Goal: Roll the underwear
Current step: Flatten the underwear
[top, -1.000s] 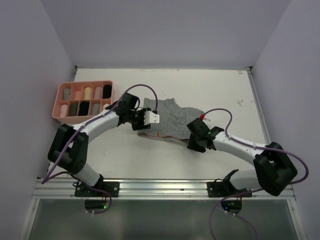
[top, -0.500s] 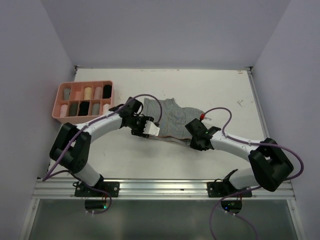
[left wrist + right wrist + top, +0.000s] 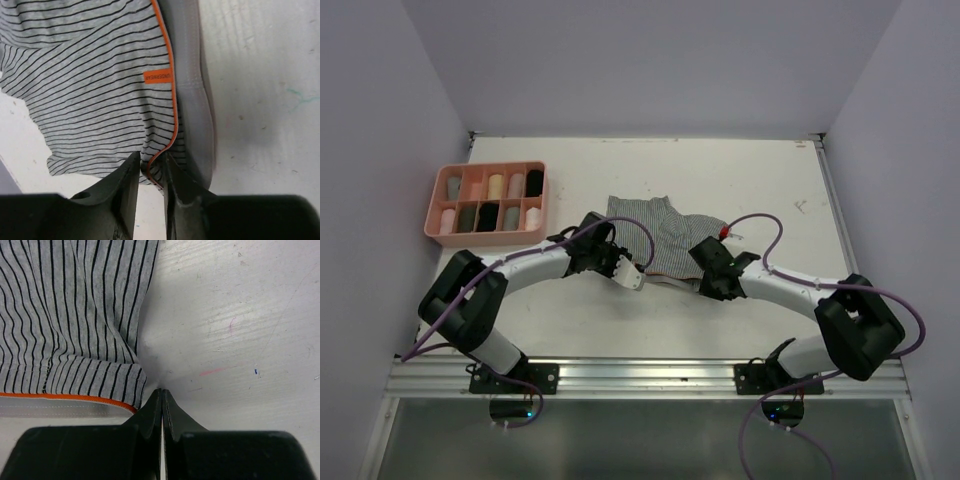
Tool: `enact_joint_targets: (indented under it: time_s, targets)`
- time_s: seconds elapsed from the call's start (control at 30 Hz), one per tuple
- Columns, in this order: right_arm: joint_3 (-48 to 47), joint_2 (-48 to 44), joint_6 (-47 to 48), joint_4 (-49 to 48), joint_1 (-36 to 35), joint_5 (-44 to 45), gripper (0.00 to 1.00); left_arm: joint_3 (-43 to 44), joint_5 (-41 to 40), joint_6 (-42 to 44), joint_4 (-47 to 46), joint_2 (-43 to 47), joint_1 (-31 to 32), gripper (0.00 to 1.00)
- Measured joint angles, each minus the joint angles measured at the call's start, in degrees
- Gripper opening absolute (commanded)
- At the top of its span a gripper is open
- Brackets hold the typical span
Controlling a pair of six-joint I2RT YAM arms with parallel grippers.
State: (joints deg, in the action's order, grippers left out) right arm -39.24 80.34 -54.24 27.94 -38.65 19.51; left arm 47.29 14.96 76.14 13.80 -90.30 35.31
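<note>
The grey striped underwear (image 3: 665, 232) lies spread flat in the middle of the table, its grey waistband with orange piping toward the near side. My left gripper (image 3: 628, 277) is at its near left corner. In the left wrist view the striped underwear (image 3: 100, 75) has its orange-piped edge bunched between the fingers of the left gripper (image 3: 151, 162), which is closing on it. My right gripper (image 3: 706, 284) is at the near right corner. In the right wrist view the right gripper (image 3: 161, 392) is shut, tips pressed to the table just right of the underwear's corner (image 3: 125, 380), with nothing visible between them.
A pink tray (image 3: 544, 195) with compartments holding rolled garments stands at the back left. White walls close in the table on three sides. A metal rail (image 3: 640, 375) runs along the near edge by the arm bases.
My left gripper has slid toward the near edge, down to the underwear's left corner, and its jaws have narrowed onto the fabric. The right gripper has closed, barely moving.
</note>
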Motion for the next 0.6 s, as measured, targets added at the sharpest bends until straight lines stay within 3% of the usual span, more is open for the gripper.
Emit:
enact_joint_targets:
  time_s: [0.17,0.33,0.4,0.57,0.6]
  targets:
    - [-0.4,0.3,0.1,1.0,0.0,1.4,0.00,-0.1,-2.8,1.3,-1.0,0.2,0.0,0.00]
    - [-0.8,0.2,3.5,2.4,0.0,3.6,0.00,0.0,-5.4,-0.3,0.5,0.7,-0.5,0.00]
    - [-1.5,0.0,6.6,2.4,0.0,3.5,0.11,0.0,-6.3,-2.3,2.3,1.0,-1.2,0.00]
    - [-2.8,-5.2,6.6,2.9,0.0,1.7,0.23,1.4,-6.7,-10.7,7.3,1.1,-2.7,0.00]
    - [-2.1,-7.9,4.7,2.4,0.0,1.0,0.33,2.0,-6.6,-12.7,8.3,1.0,-2.7,0.00]
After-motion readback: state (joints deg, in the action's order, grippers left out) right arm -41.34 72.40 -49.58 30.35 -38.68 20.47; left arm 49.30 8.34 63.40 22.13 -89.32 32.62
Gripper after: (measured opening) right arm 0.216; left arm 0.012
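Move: The left waistband corner of the underwear already lies between the left gripper's half-open fingertips, about 1 cm below the hand point. The orange tag is some 5 cm to the right, about level fore and aft, and the underwear's middle about 10 cm right and 7 cm ahead. From the right gripper, the right waistband corner is roughly 1 cm left, level fore and aft; the underwear's middle is some 10 cm left and 12 cm ahead. Shut the left fingers on the waistband corner, then drag it about 4.5 cm left, staying low and turning the wrist some 15 degrees counter-clockwise. Meanwhile slide the still-closed right fingertips just over 1 cm right, away from the underwear, then part them slightly and lift about 4 cm clear of the right corner. ##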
